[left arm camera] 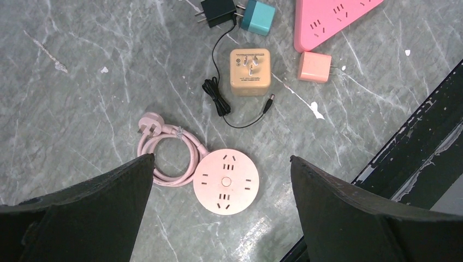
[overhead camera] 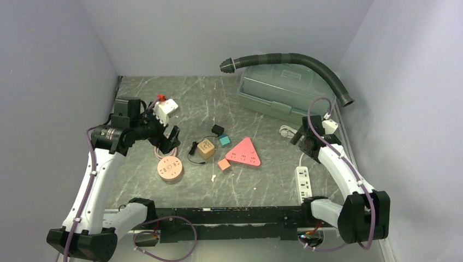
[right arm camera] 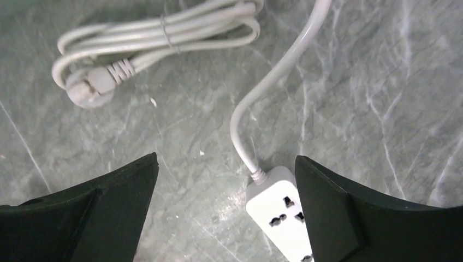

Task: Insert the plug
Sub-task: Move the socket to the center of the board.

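My left gripper hangs open above a round pink socket, whose pink cord ends in a plug beside it. Beyond it lie a tan cube adapter with prongs up, a small pink plug, a black adapter, a teal cube and a pink triangular strip. My right gripper is open over the cable end of a white power strip. Its white plug lies apart with the coiled cord. Neither gripper holds anything.
A grey-green lidded bin stands at the back right with a black corrugated hose arching over it. A black rail runs along the near edge. Walls close in on both sides.
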`<state>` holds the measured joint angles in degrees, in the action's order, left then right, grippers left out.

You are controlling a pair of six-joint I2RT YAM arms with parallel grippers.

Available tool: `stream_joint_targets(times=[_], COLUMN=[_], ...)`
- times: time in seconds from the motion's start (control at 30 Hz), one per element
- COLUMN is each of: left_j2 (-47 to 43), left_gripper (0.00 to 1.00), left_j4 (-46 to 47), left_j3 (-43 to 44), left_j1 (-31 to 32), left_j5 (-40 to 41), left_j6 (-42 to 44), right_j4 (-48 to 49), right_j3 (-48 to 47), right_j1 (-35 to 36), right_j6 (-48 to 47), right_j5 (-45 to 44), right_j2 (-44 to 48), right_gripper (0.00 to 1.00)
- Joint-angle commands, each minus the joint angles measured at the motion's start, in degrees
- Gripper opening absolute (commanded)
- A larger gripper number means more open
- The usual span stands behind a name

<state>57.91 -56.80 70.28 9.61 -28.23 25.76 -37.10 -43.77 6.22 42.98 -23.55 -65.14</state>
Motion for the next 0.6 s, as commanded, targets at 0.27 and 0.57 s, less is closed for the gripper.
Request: stream_joint_targets(times=[0.27, 0.57], left_j2=[-2.9, -3.0], left_gripper=[1.0, 1.0], left_j4=[1.6, 1.6], left_j3=[1.5, 2.3], left_j1=[0.2, 0.2], left_j5=[1.3, 1.6], left_j6=[-1.1, -1.3], right_j4=[-5.5, -5.8], right_j3=[2.3, 2.2], right_j1=[2.9, 11.8], right_j6=[-4.8, 0.1], right_j5=[9.8, 12.1], right_j2=[-7.6, -12.0], right_gripper=[1.0, 1.0])
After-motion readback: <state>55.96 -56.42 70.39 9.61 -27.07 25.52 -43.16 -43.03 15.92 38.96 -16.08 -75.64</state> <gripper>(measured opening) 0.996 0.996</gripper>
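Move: The pink triangular socket lies about 25 cm to the right hand's left, roughly level with it and 8 cm lower. The white power strip's middle is some 12 cm back and 1 cm right, and the coiled white cable 10 cm ahead and 4 cm left. From the left hand, the triangular socket is about 28 cm right, 4 cm ahead and 24 cm below. Fingers staying open, the right hand sinks about 5 cm, drawing back, then leftward towards the pink triangular socket. ##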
